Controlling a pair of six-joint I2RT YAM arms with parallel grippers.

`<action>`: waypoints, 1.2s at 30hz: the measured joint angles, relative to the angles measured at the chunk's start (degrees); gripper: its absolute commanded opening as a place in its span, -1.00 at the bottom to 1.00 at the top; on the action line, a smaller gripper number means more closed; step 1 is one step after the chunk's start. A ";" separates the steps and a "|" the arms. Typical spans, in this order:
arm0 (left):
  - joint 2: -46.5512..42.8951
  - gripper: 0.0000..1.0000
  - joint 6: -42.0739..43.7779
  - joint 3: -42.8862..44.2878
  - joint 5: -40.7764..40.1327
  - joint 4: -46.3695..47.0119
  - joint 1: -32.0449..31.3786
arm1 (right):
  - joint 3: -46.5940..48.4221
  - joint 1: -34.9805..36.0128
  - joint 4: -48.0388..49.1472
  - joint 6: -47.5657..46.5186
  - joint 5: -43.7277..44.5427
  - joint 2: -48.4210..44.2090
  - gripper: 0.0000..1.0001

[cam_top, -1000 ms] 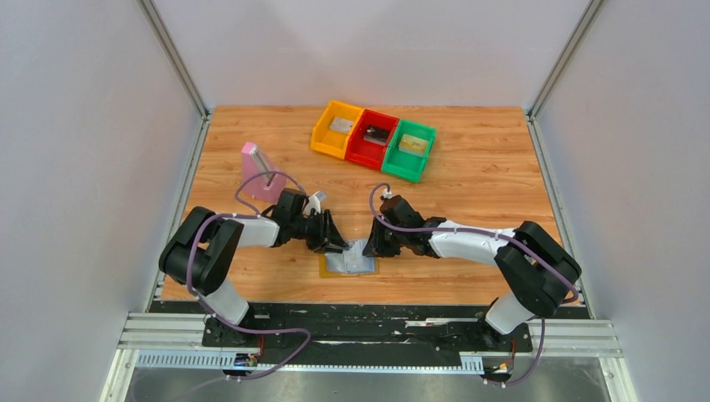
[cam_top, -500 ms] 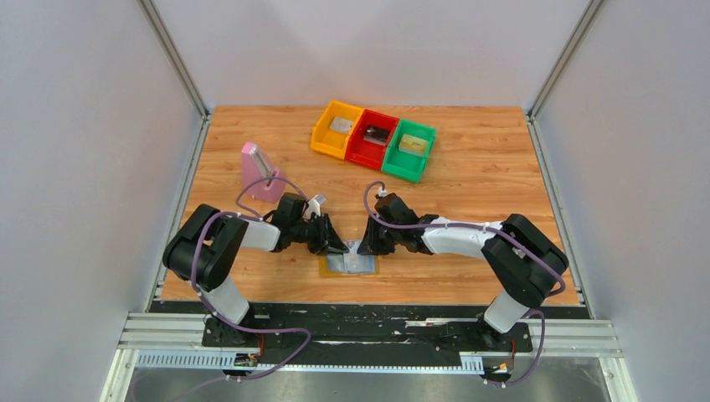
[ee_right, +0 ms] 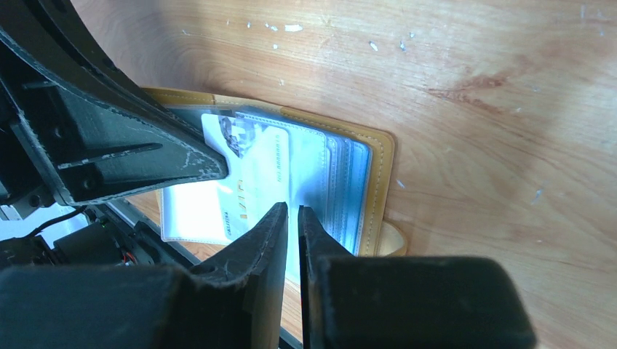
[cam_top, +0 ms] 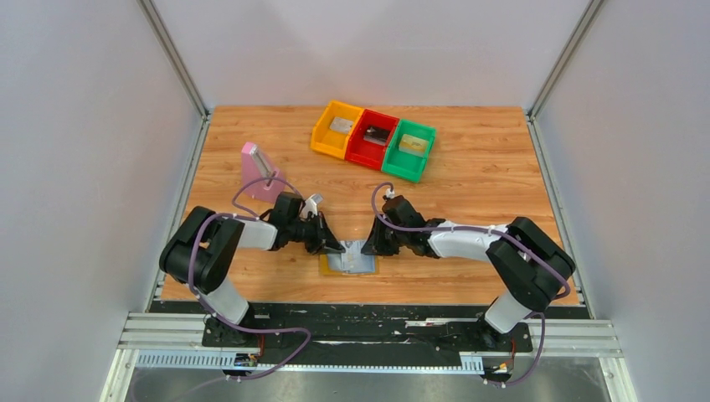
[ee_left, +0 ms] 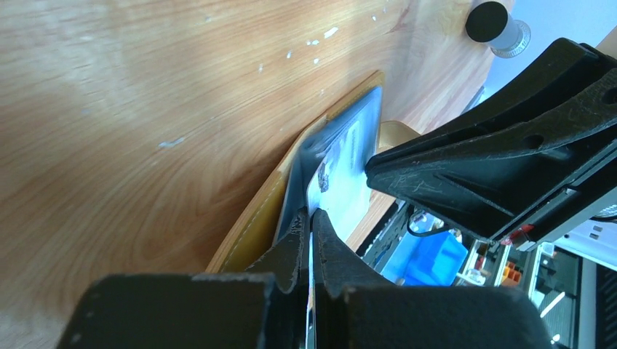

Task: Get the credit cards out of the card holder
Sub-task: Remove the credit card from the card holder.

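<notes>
The card holder (cam_top: 349, 268) lies open near the table's front edge, mustard-tan outside (ee_left: 258, 214) and light blue with clear sleeves inside (ee_right: 342, 182). Its tan tab (ee_right: 396, 240) lies on the wood. A silver-grey credit card (ee_right: 258, 171) sticks partway out of a sleeve. My left gripper (cam_top: 335, 245) is shut on the edge of this card (ee_left: 342, 182), with a thin pale edge pinched between the jaws at their tips (ee_left: 311, 218). My right gripper (cam_top: 371, 246) is shut, its tips (ee_right: 291, 211) down on the sleeves beside the card. The two grippers nearly meet over the holder.
Yellow (cam_top: 322, 131), red (cam_top: 358, 147) and green (cam_top: 393, 161) bins stand in a row at the back, each with a card inside. A pink block (cam_top: 255, 177) stands at the left, behind the left arm. The table's front edge is just beyond the holder.
The left gripper has closed. The right gripper shifted left, then back. The holder stays in place.
</notes>
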 measured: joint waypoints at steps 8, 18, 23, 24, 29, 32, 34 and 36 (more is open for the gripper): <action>-2.08 -1.00 1.20 0.00 1.07 -4.39 2.51 | -0.90 -0.31 -0.09 -0.07 0.42 -1.03 -0.74; -9.57 -1.00 4.70 2.75 -1.90 -15.43 2.99 | -0.72 -0.87 -4.22 -3.69 0.35 -2.69 -0.64; -13.18 -1.00 7.30 6.32 -3.89 -21.59 3.10 | 0.96 -1.33 -7.43 -8.07 -2.75 -5.27 -0.48; -13.77 -1.00 7.76 7.04 -3.96 -22.69 3.10 | 1.40 -1.44 -7.72 -9.03 -3.65 -5.99 -0.43; -16.68 -1.00 9.97 9.70 -3.17 -27.34 3.15 | 4.52 -2.91 -8.20 -15.37 -10.60 -11.50 -0.20; -18.03 -1.00 11.10 11.02 -0.20 -27.96 3.15 | 6.43 -4.96 -8.33 -18.67 -14.86 -13.18 -0.10; -18.43 -1.00 11.52 11.61 2.86 -27.76 3.15 | 7.72 -6.75 -8.66 -20.90 -18.49 -13.20 -0.04; -18.45 -1.00 11.63 12.04 5.62 -27.58 3.02 | 8.68 -8.26 -9.92 -23.32 -22.43 -13.18 0.00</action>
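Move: The credit card is still partly in the open card holder. My left fingers already pinch its left long edge, with the card's middle about 2 cm to their right, 2 cm back and 1 cm below. The card holder's middle is about 1 cm right of this hand, 2 cm back and 1 cm below; the pink stand is some 17 cm ahead and 17 cm left. From my right hand, the card's middle lies about 2 cm left, 1 cm back and 1 cm below. Keeping my pinch on the card, I draw my left hand about 2 cm left, then raise it some 11 cm above the holder, tilting slightly. My right fingertips stay down on the sleeve beside the card while it is drawn, edging a bit right, then come off, rise about 12 cm with the hand turning counter-clockwise, and open to roughly half. ##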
